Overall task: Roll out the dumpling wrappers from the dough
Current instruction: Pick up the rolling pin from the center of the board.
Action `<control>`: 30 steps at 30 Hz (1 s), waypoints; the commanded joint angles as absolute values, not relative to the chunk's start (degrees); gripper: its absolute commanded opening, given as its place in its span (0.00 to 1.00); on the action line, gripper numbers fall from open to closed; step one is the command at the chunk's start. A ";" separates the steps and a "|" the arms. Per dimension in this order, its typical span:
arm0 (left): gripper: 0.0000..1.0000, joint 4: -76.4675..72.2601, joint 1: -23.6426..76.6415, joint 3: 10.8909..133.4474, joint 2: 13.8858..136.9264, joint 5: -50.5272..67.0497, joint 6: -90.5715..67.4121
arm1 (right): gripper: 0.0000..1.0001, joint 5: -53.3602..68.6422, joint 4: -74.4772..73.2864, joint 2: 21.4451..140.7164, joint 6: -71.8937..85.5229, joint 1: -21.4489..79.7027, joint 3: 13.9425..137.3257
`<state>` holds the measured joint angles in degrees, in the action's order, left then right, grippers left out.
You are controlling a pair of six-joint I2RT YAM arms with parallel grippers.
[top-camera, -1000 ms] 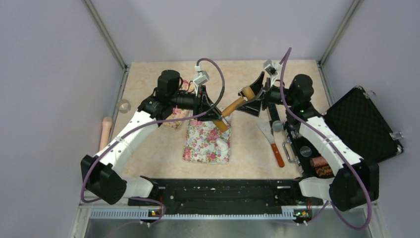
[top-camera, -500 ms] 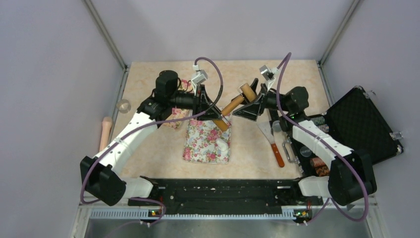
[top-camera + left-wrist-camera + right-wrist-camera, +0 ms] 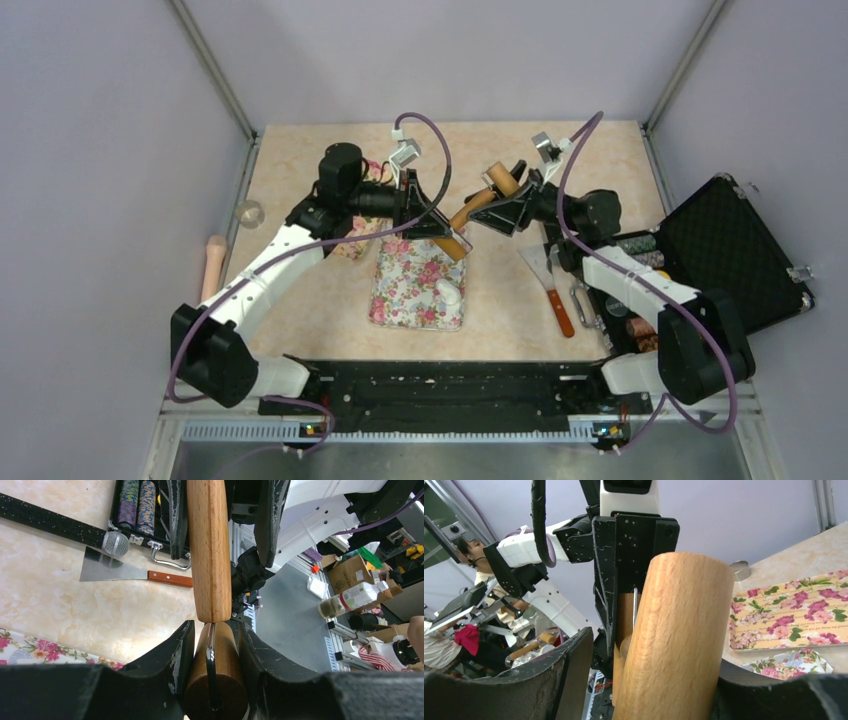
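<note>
A wooden rolling pin [image 3: 468,212] hangs slanted above the floral mat [image 3: 415,290], held between both arms. My left gripper [image 3: 440,238] is shut on its lower handle [image 3: 216,670], both fingers pressed on the wood. My right gripper [image 3: 497,195] straddles the pin's upper end [image 3: 679,640]. One finger [image 3: 574,660] stands a gap away from the wood; the other sits against it. A white lump of dough [image 3: 448,292] lies on the mat. No dumpling wrappers show in any view.
A metal scraper with a wooden handle [image 3: 548,280] lies right of the mat. An open black case [image 3: 735,250] holding poker chips sits at the right edge. A floral tray [image 3: 352,240] lies under the left arm. A pale roller [image 3: 213,265] and a round cutter [image 3: 248,212] lie far left.
My right gripper has swung left over the pin's upper end and its jaws have narrowed around it. The left gripper keeps its hold and has barely moved.
</note>
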<state>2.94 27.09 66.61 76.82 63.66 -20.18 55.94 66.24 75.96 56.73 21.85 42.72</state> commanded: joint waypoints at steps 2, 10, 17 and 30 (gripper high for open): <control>0.00 -4.23 27.10 66.28 77.05 64.88 -23.55 | 0.56 54.66 72.70 77.14 58.61 24.26 43.61; 0.00 -9.96 27.20 64.98 78.42 67.23 -28.74 | 0.46 54.26 73.98 78.87 57.92 26.04 43.59; 0.00 -10.77 27.70 63.75 78.86 67.18 -28.84 | 0.38 51.42 76.57 79.34 60.31 26.11 43.16; 0.00 -9.04 28.48 64.71 80.07 67.18 -27.18 | 0.29 51.27 76.26 81.38 60.53 27.62 43.86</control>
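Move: The rolling pin's handle runs between the hands, its middle about 2 cm to the right hand's left, 1 cm back and nearly level. From the right hand, the white flowered board lies some 13 cm left and 14 cm back, the lump of dough on it 6 cm left and 18 cm back, both about 27 cm below. The handle's middle is about 6 cm right, 4 cm ahead of and 1 cm above the left hand. The right fingers, around the rolling pin's handle without gripping it, close from a little over half open to a third and pinch it from both sides, as the right hand slides about 2 cm left along the handle towards the left hand. The left gripper keeps its hold on the near roller, easing about 1 cm right and slightly down. ##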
